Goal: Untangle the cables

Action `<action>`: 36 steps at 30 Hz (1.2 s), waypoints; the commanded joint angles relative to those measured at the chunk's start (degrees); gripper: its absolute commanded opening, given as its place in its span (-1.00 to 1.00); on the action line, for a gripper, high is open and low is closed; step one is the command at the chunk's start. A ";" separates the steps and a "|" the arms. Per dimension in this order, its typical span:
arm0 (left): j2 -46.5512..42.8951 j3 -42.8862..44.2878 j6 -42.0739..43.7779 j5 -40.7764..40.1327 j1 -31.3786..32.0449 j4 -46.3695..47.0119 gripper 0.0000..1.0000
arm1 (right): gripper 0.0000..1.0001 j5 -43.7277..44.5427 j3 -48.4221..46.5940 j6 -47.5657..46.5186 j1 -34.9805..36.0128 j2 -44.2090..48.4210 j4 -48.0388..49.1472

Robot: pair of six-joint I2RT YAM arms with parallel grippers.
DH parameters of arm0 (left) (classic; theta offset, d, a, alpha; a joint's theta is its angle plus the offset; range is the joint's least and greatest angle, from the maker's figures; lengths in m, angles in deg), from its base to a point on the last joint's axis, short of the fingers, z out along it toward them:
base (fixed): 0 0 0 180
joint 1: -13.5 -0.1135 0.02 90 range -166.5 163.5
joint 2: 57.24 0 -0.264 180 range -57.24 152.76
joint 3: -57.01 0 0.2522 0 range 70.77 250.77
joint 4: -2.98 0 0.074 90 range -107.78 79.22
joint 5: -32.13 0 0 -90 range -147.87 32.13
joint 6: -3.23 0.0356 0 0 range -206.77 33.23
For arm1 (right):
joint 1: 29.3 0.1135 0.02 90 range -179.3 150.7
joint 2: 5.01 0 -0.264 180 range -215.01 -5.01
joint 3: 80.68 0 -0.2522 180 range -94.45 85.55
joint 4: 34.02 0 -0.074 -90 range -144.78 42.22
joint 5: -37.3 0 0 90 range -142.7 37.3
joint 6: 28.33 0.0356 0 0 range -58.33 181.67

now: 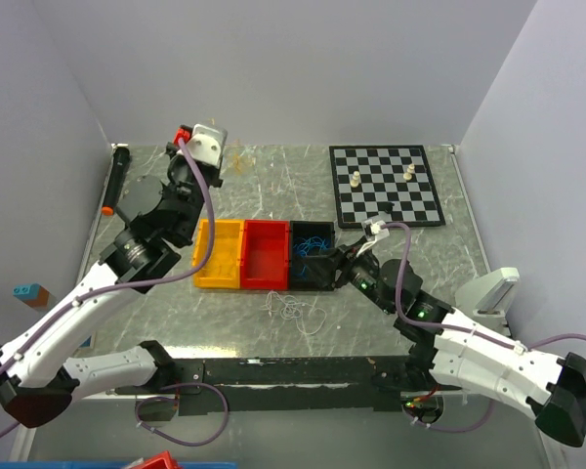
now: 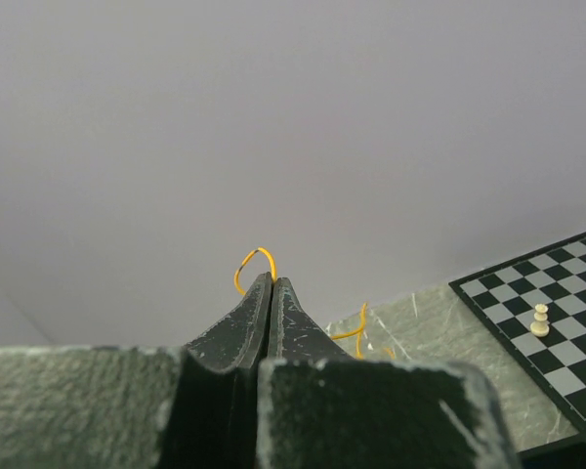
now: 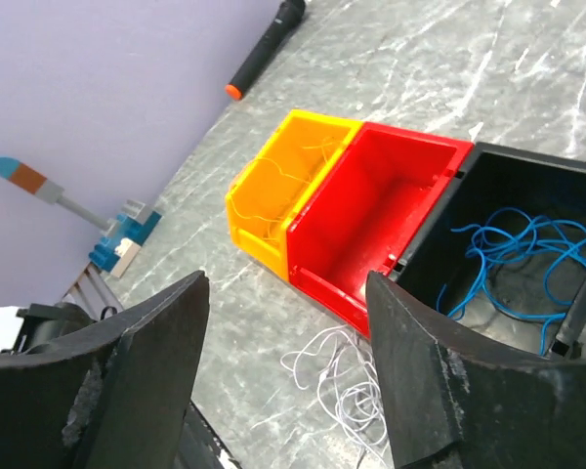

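Note:
My left gripper [image 2: 272, 278] is shut on a yellow-orange cable [image 2: 257, 257], whose loop sticks out above the fingertips. It is raised at the back left of the table [image 1: 223, 147], with more yellow-orange cable [image 2: 356, 332] trailing below. My right gripper [image 3: 285, 283] is open and empty, raised near the front of the black bin [image 1: 324, 264]. Blue cables [image 3: 513, 254] lie in the black bin [image 1: 313, 278]. White cables [image 3: 347, 391] lie loose on the table in front of the bins [image 1: 293, 311]. Thin yellow cables [image 3: 273, 181] lie in the yellow bin [image 1: 220, 274].
The red bin [image 1: 267, 278] stands between the yellow and black ones. A chessboard [image 1: 371, 210] with a few pieces lies back right. A black microphone [image 1: 115, 181] lies at the left edge. A white object [image 1: 493, 288] sits far right.

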 commanded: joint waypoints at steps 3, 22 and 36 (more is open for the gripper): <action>-4.50 -4.68 0.68 0.25 -0.54 0.07 -0.99 | 0.45 0.13 0.22 -1.17 -0.34 2.22 -1.05; -9.07 -26.06 -3.27 -1.43 -2.65 1.21 -0.98 | 0.43 5.15 3.12 0.50 -0.34 11.98 -13.35; -9.07 -16.47 -5.47 1.48 -3.18 0.34 -0.98 | 0.41 3.21 3.83 1.82 -0.34 8.90 -11.07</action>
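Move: The left gripper already pinches the yellow cable, high in the air. The yellow box lies about 45 cm below it, roughly 7 cm to its left and about level with it forward. The red box is some 5 cm to the hand's right and the black box about 17 cm right, both level forward; the white cable lies about 13 cm right and 14 cm back. From the open, empty right hand the yellow box is about 23 cm left, 10 cm ahead and 20 cm down. Keep the left gripper shut on the yellow cable and shake it: drive the hand sharply down about 19 cm above the boxes, tipping the fingers down some 15 degrees, then swing it back up about 9 cm, taking out about half that tilt. Meanwhile ease the open right hand away from the black box, a few centimetres right and down. ##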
